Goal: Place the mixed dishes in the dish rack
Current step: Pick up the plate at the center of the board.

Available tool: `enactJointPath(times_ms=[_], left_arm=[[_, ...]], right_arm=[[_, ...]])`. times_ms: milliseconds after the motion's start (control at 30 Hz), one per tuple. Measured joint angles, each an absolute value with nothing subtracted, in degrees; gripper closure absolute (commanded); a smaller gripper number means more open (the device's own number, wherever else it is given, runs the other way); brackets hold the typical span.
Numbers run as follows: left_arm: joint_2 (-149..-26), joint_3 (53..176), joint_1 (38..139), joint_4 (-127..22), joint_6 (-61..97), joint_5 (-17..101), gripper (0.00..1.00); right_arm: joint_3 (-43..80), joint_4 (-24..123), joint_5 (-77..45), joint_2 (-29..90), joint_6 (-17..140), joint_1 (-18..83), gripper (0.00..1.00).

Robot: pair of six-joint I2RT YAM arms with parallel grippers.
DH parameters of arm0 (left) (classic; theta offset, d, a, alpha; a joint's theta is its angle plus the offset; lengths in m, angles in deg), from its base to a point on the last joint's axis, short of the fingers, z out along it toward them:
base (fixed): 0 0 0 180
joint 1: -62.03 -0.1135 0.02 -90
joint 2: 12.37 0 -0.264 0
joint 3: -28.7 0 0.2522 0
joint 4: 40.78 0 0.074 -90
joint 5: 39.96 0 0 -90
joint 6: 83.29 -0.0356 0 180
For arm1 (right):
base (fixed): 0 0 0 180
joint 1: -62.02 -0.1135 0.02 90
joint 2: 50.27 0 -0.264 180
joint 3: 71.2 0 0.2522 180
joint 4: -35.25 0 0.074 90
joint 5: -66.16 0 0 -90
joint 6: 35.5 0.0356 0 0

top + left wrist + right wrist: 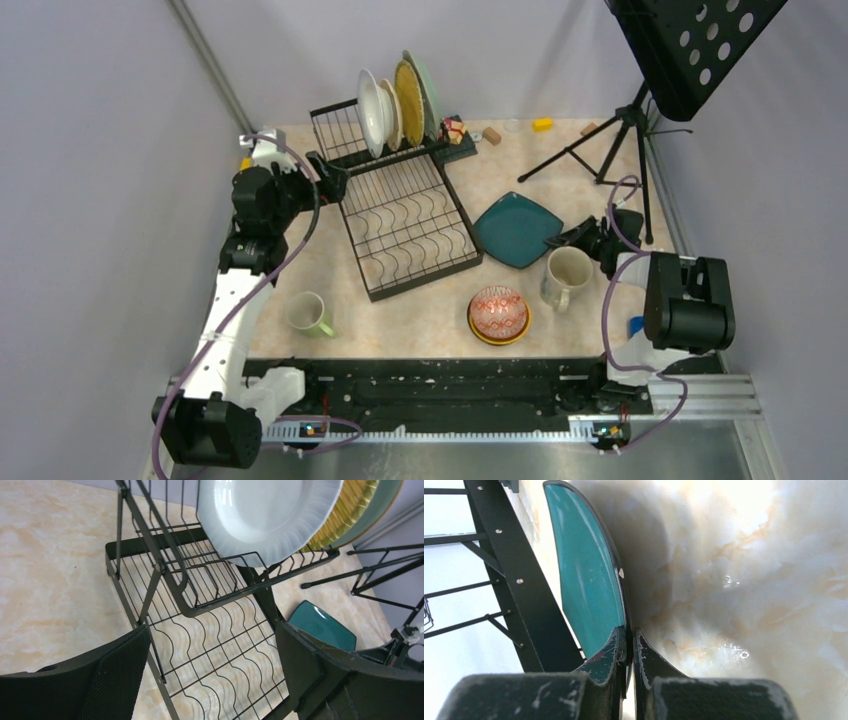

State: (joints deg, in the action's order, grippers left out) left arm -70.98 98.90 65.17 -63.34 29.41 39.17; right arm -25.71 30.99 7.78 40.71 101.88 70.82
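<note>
The black wire dish rack (405, 215) stands at centre left. Its raised section holds a white plate (372, 110), a cream plate, a yellow plate (408, 100) and a pale teal plate (425, 90), all upright. The dark teal plate (515, 230) lies right of the rack, and my right gripper (562, 240) is shut on its right rim (586, 580), one finger on each face of it. My left gripper (212, 665) hangs open at the rack's left edge, holding nothing. On the table stand a cream mug (565, 278), a light-green mug (308, 312) and a red-patterned bowl (497, 310) nested in a yellow-orange bowl (500, 337).
A black tripod music stand (620, 140) stands at the back right, one leg reaching toward the dark teal plate. Small toy blocks (542, 124) lie along the back wall. A blue toy (636, 326) sits beside the right arm.
</note>
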Motion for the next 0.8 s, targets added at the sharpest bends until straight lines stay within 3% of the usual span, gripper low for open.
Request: enactJointPath(times_ms=[367, 800], left_arm=[[-69.78, 98.9, 67.18, -56.91, 24.99, 23.52, 0.02], [-81.34, 105.59, 85.41, -59.16, 15.75, 18.8, 0.03]], right_arm=[[-22.67, 38.48, 5.09, 34.79, 99.02, 70.71, 1.0], [-22.43, 39.77, 3.28, 30.22, 99.67, 70.71, 1.0]])
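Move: The right fingers already pinch the green plate's near right edge; its middle lies about 8 cm left and 3 cm ahead of them. From that hand the mug is 9 cm back and 3 cm right, the patterned bowl 17 cm back and 13 cm left. From the left hand the plate lies some 39 cm right, 3 cm ahead and 27 cm below; the rack's lower tier is 13 cm right, 4 cm ahead, 28 cm below. Right, still pinching, lifts the plate about 5 cm; left, open, swings 17 cm right towards it, turning clockwise. ##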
